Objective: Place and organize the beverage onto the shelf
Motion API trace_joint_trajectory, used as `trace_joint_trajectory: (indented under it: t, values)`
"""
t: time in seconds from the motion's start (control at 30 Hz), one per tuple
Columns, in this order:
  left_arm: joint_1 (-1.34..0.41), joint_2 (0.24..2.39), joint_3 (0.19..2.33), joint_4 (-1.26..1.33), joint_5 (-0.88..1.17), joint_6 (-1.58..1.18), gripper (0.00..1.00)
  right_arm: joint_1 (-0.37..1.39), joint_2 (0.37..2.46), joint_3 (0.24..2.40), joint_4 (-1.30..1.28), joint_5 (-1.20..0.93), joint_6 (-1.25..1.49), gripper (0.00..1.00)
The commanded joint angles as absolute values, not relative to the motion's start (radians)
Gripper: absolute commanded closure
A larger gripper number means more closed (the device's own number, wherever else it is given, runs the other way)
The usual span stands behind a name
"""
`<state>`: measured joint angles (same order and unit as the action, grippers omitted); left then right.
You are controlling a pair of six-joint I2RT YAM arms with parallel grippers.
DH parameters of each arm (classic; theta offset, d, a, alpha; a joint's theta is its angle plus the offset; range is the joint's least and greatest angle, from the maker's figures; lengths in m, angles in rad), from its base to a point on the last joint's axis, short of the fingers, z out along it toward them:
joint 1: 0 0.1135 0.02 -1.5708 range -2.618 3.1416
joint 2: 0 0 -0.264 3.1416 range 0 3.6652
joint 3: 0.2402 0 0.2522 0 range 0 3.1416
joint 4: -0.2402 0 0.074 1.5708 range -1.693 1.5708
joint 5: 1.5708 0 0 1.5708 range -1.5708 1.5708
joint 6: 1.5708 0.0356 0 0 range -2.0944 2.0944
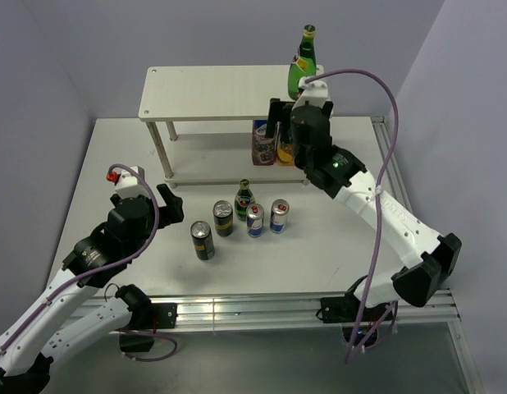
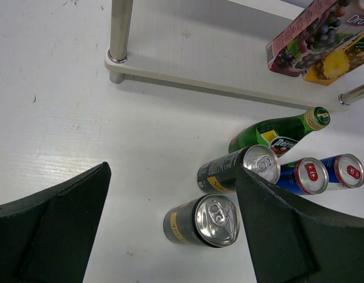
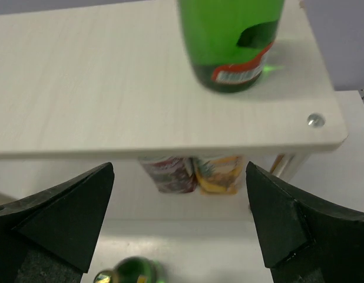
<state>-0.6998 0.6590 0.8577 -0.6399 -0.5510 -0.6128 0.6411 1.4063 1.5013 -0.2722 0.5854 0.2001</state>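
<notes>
The shelf [image 1: 212, 90] stands at the back of the table. One green bottle [image 1: 303, 64] stands upright at the right end of its top board [image 3: 111, 88]. My right gripper [image 1: 296, 113] hangs open just in front of that end, the bottle [image 3: 232, 41] beyond its fingers and nothing between them. On the table in front stand a second green bottle [image 1: 244, 199], two dark cans [image 1: 223, 218] [image 1: 203, 240] and two blue-and-silver cans [image 1: 254, 220] [image 1: 279, 216]. My left gripper [image 1: 171, 205] is open to the left of them. The nearer dark can [image 2: 202, 221] stands upright, well below its fingers.
Two juice cartons [image 1: 270, 144] stand on the shelf's lower board [image 2: 199, 47], at its right. A white metal leg [image 2: 118, 29] rises at the lower board's left corner. A purple cable loops over the right arm. The table's near edge is an aluminium rail.
</notes>
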Motion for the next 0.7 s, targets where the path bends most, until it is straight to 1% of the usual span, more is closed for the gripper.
trace_joint_trajectory:
  t: [0.0, 0.03, 0.07, 0.13, 0.17, 0.27, 0.33, 0.47, 0.67]
  values:
    - [-0.699, 0.661, 0.864, -0.614, -0.571, -0.600, 0.06, 0.747, 1.301, 1.459, -0.281, 0.716, 0.195, 0.00]
    - [-0.699, 0.661, 0.864, -0.615, -0.571, -0.598, 0.06, 0.806, 1.278, 1.413, -0.276, 0.735, 0.202, 0.00]
    - [-0.699, 0.663, 0.864, -0.617, -0.571, -0.598, 0.06, 0.836, 1.228, 1.384, -0.273, 0.765, 0.212, 0.00]
    - [-0.698, 0.663, 0.864, -0.615, -0.569, -0.598, 0.06, 0.892, 1.177, 1.318, -0.265, 0.761, 0.270, 0.00]
    - [-0.698, 0.663, 0.864, -0.615, -0.568, -0.598, 0.06, 0.935, 1.152, 1.243, -0.249, 0.744, 0.293, 0.00]
    - [-0.696, 0.661, 0.864, -0.611, -0.560, -0.595, 0.06, 0.962, 1.092, 1.110, -0.216, 0.655, 0.391, 0.00]
    - [-0.690, 0.663, 0.862, -0.609, -0.555, -0.594, 0.06, 0.962, 1.098, 1.063, -0.193, 0.606, 0.429, 0.00]
    - [-0.687, 0.663, 0.862, -0.611, -0.555, -0.595, 0.06, 0.963, 1.175, 1.006, -0.163, 0.543, 0.471, 0.00]
    - [-0.689, 0.661, 0.861, -0.611, -0.554, -0.597, 0.06, 0.962, 1.276, 0.996, -0.101, 0.515, 0.483, 0.00]
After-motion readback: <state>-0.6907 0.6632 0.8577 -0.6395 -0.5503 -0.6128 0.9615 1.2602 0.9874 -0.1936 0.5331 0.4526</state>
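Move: The green bottle still on the table lies about 7 cm back, 16 cm to the left and 28 cm below the open right hand. The red-topped can stands 6 cm nearer and 4 cm to the right of that bottle; the right-hand can is 11 cm back, 5 cm left and 31 cm below the hand. The bottle already placed on the top shelf stands some 12 cm ahead and 3 cm right. From the left hand, the table bottle is roughly 10 cm ahead, 26 cm right and 15 cm below. Towards the green bottle left on the table, the empty right hand first draws straight back about 12 cm, away from the bottle on the top shelf, veering left, then sinks some 16 cm in front of the shelf, still drifting left, to just above the cans. Its wrist tips down 15 degrees and turns counter-clockwise a little more, fingers staying wide open. ##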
